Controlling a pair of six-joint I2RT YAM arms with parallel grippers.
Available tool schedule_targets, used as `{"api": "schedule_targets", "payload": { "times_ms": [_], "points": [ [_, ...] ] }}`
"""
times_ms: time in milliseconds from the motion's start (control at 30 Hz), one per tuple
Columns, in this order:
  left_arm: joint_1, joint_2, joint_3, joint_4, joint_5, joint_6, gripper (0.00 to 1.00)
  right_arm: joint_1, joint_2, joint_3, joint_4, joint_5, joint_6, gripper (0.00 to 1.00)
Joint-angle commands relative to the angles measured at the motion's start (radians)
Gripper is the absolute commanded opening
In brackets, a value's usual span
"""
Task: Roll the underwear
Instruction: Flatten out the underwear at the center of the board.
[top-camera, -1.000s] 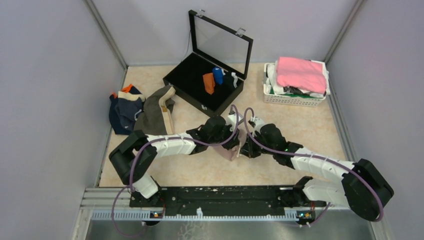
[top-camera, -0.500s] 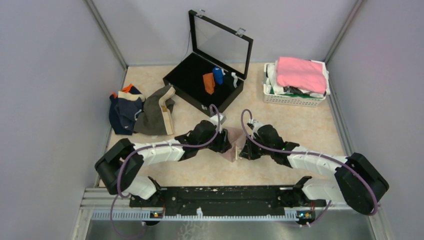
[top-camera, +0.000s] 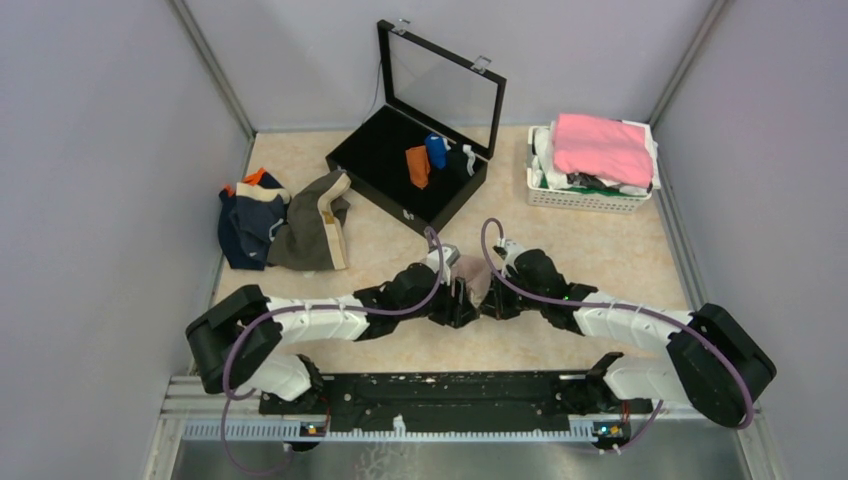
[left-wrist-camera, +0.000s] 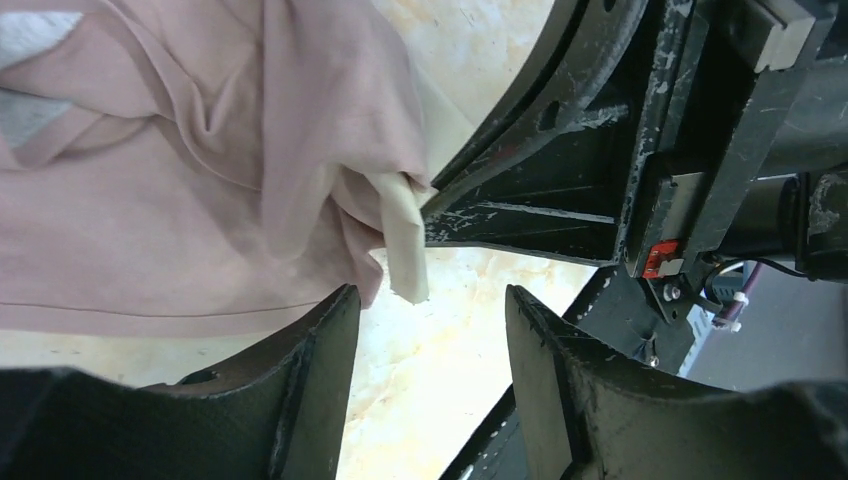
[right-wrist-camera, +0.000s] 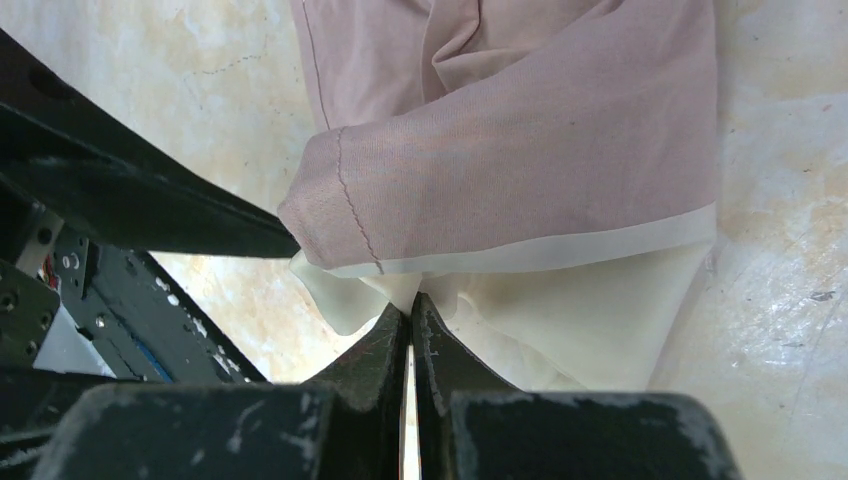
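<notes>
A pale pink-beige underwear (top-camera: 472, 270) lies on the table between my two grippers. My right gripper (right-wrist-camera: 412, 300) is shut on its cream waistband (right-wrist-camera: 600, 320), at the edge nearest the camera. The pink fabric (right-wrist-camera: 520, 150) spreads away from those jaws. My left gripper (left-wrist-camera: 430, 295) stands open just beside the cloth (left-wrist-camera: 180, 200), with only bare table between its fingers. A cream strip (left-wrist-camera: 405, 250) hangs near them. In the top view the left gripper (top-camera: 460, 300) and the right gripper (top-camera: 487, 298) nearly meet.
A navy underwear (top-camera: 245, 225) and an olive-brown one (top-camera: 312, 232) lie heaped at the left. An open black box (top-camera: 385, 185) holds a rust-orange roll (top-camera: 418, 165) and a blue roll (top-camera: 436, 150). A white basket (top-camera: 585, 198) with a bright pink cloth (top-camera: 600, 145) stands at the back right.
My left gripper has opened and let go of the pale underwear. Both arms have stayed at about the same height, and the cloth now rests on the table. The right gripper stays shut on it.
</notes>
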Motion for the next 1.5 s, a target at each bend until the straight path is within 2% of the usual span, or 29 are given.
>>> {"api": "schedule_targets", "payload": {
  "times_ms": [0, 67, 267, 633, 833, 1033, 1200, 1467],
  "points": [
    [-0.031, 0.031, 0.033, 0.068, -0.076, -0.040, 0.62, 0.004, 0.001, 0.015, 0.043, -0.012, 0.003, 0.00],
    [-0.033, 0.049, 0.038, 0.066, -0.111, -0.041, 0.62, 0.004, -0.002, 0.015, 0.043, -0.013, 0.004, 0.00],
    [-0.034, 0.107, 0.050, 0.071, -0.138, -0.026, 0.51, 0.004, -0.009, 0.011, 0.043, -0.015, 0.006, 0.00],
    [-0.034, 0.143, 0.081, 0.113, -0.123, -0.014, 0.15, 0.004, -0.021, 0.012, 0.026, -0.007, 0.007, 0.00],
    [-0.034, 0.063, 0.083, 0.013, -0.154, 0.005, 0.00, 0.000, -0.081, 0.023, -0.045, 0.044, -0.006, 0.00],
    [-0.025, -0.116, 0.095, -0.190, -0.288, 0.031, 0.00, -0.040, -0.235, 0.053, -0.186, 0.120, -0.011, 0.00],
    [0.042, -0.277, 0.103, -0.295, -0.354, 0.081, 0.00, -0.060, -0.353, 0.127, -0.320, 0.208, -0.047, 0.00],
    [0.274, -0.414, 0.214, -0.452, -0.247, 0.194, 0.00, -0.073, -0.486, 0.281, -0.496, 0.392, -0.090, 0.00]
  ]
}}
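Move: The waistband's loose edge hangs just beyond my open left fingers, about 2 cm ahead, 2 cm to the right and 2 cm below; the rest of the underwear is bunched some 8 cm ahead and roughly 6 cm lower. The open case has its middle about 30 cm ahead and 12 cm left. My right fingers already pinch the band, with that loose edge about 2 cm to their left and 1 cm ahead, level with them. I dip my left hand about 3 cm and ease it slightly forward, then shut its fingers on the loose waistband edge while my right hand holds its pinch still. Then I raise both and draw them apart: the left up, left and forward, some 12 cm each in height and sideways, turning counter-clockwise; the right up about 12 cm and 5 cm right, its fingers tipping up. ##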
